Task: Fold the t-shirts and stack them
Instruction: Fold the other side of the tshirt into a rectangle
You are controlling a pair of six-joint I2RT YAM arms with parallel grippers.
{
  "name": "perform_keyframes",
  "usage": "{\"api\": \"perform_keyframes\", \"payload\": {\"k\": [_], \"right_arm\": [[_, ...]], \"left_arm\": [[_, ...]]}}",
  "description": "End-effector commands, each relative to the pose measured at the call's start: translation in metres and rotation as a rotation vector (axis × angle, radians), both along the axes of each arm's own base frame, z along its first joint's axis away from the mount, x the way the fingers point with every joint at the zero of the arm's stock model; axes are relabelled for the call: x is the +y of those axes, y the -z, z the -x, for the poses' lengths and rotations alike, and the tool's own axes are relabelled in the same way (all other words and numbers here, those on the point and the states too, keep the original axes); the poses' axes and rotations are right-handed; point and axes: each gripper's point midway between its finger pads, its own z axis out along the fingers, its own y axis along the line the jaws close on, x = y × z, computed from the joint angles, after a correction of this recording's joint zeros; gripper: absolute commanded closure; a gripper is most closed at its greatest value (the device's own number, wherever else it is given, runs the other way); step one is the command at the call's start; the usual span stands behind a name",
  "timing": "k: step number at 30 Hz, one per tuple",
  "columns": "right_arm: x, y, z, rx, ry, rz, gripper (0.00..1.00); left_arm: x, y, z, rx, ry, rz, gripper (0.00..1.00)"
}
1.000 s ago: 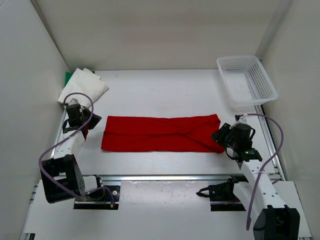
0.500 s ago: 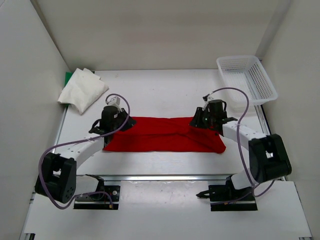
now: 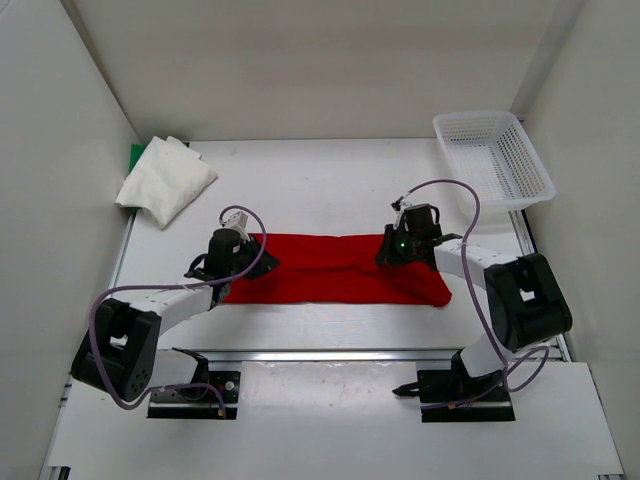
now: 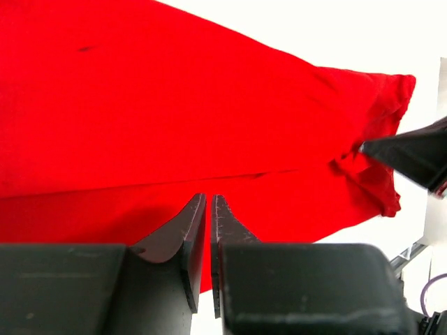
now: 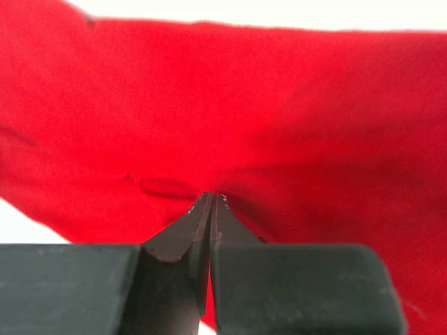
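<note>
The red t-shirt (image 3: 330, 268) (image 4: 174, 105) (image 5: 279, 105) lies folded into a long strip across the middle of the table. My left gripper (image 3: 260, 260) (image 4: 209, 197) hovers at its left end, jaws almost together with only a thin slit and no cloth seen between them. My right gripper (image 3: 386, 254) (image 5: 211, 195) is at the strip's right part, shut, its tips pressed into puckered red cloth; its dark finger also shows in the left wrist view (image 4: 412, 157). The off-white t-shirt (image 3: 165, 182) lies folded at the back left on the green t-shirt (image 3: 136, 153), of which only an edge shows.
A white mesh basket (image 3: 480, 117) stands at the back right corner. White walls close in the table on three sides. A metal rail (image 3: 340, 355) runs along the near edge in front of the arm bases.
Both arms swung in from the table's sides onto the red shirt's ends. The right gripper went from open to shut on the cloth. The left gripper stayed nearly shut.
</note>
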Motion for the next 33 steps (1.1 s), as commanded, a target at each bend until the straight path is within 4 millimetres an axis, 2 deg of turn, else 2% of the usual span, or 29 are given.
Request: {"api": "perform_keyframes", "payload": {"k": [1,3,8,10,12,14,15,17,19,22,26,29,33], "right_arm": [[0.005,-0.015,0.012,-0.051,-0.017,0.012,1.0],[0.006,-0.011,0.029,-0.043,-0.014,0.034,1.0],[0.016,-0.019,0.058,-0.056,-0.032,0.025,1.0],[0.028,-0.016,0.074,-0.03,-0.054,-0.008,1.0],[0.035,-0.017,0.081,-0.021,-0.056,-0.025,1.0],[0.049,-0.02,0.093,0.001,-0.09,-0.086,0.92],[0.059,-0.027,0.098,0.007,-0.125,-0.149,0.87],[0.067,-0.037,0.106,0.011,-0.165,-0.18,0.84],[0.052,-0.045,0.087,-0.076,-0.109,-0.079,0.76],[0.029,-0.047,0.069,-0.103,-0.042,-0.043,0.71],[0.001,-0.036,0.047,-0.103,0.06,0.009,0.62],[-0.006,-0.031,0.037,-0.117,0.085,0.051,0.62],[0.0,-0.021,0.033,-0.08,0.064,0.058,0.61]], "left_arm": [[-0.009,-0.016,-0.003,-0.059,0.023,0.051,0.83],[-0.008,-0.018,-0.005,-0.066,0.012,0.058,0.83],[-0.011,-0.026,-0.006,-0.085,0.014,0.074,0.83],[-0.013,-0.027,-0.006,-0.086,0.015,0.084,0.83],[-0.013,-0.03,-0.006,-0.088,0.018,0.094,0.83],[-0.013,-0.036,-0.011,-0.099,0.014,0.099,0.83],[-0.012,-0.042,-0.016,-0.109,0.008,0.106,0.84],[-0.01,-0.055,-0.023,-0.135,0.007,0.116,0.83],[-0.01,-0.061,-0.024,-0.147,0.002,0.117,0.83],[-0.016,-0.065,-0.023,-0.163,0.008,0.113,0.84],[-0.027,-0.045,-0.007,-0.115,0.046,0.119,0.83],[-0.031,-0.034,0.004,-0.097,0.057,0.118,0.82],[-0.035,-0.023,0.012,-0.079,0.072,0.116,0.82]]}}
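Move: The right gripper is already down and shut on the red t-shirt's right part. The place to take it to, on the near edge, lies about 10 cm back and 4 cm to its left, roughly level. The near right corner is some 9 cm back and 14 cm right, and the far edge about 7 cm straight ahead. From the left gripper, that near-edge place is about 18 cm right, 9 cm back and a few centimetres below. Draw the shut right gripper low over the t-shirt, about 10 cm back and slightly left to the near edge, dragging the pinched cloth along. Open the fingers there, lift a little, swing about 5 cm forward and as far right, then sink back over the loose fold. Let the left gripper, holding nothing, rise nearly 4 cm, then dip and ease right. ##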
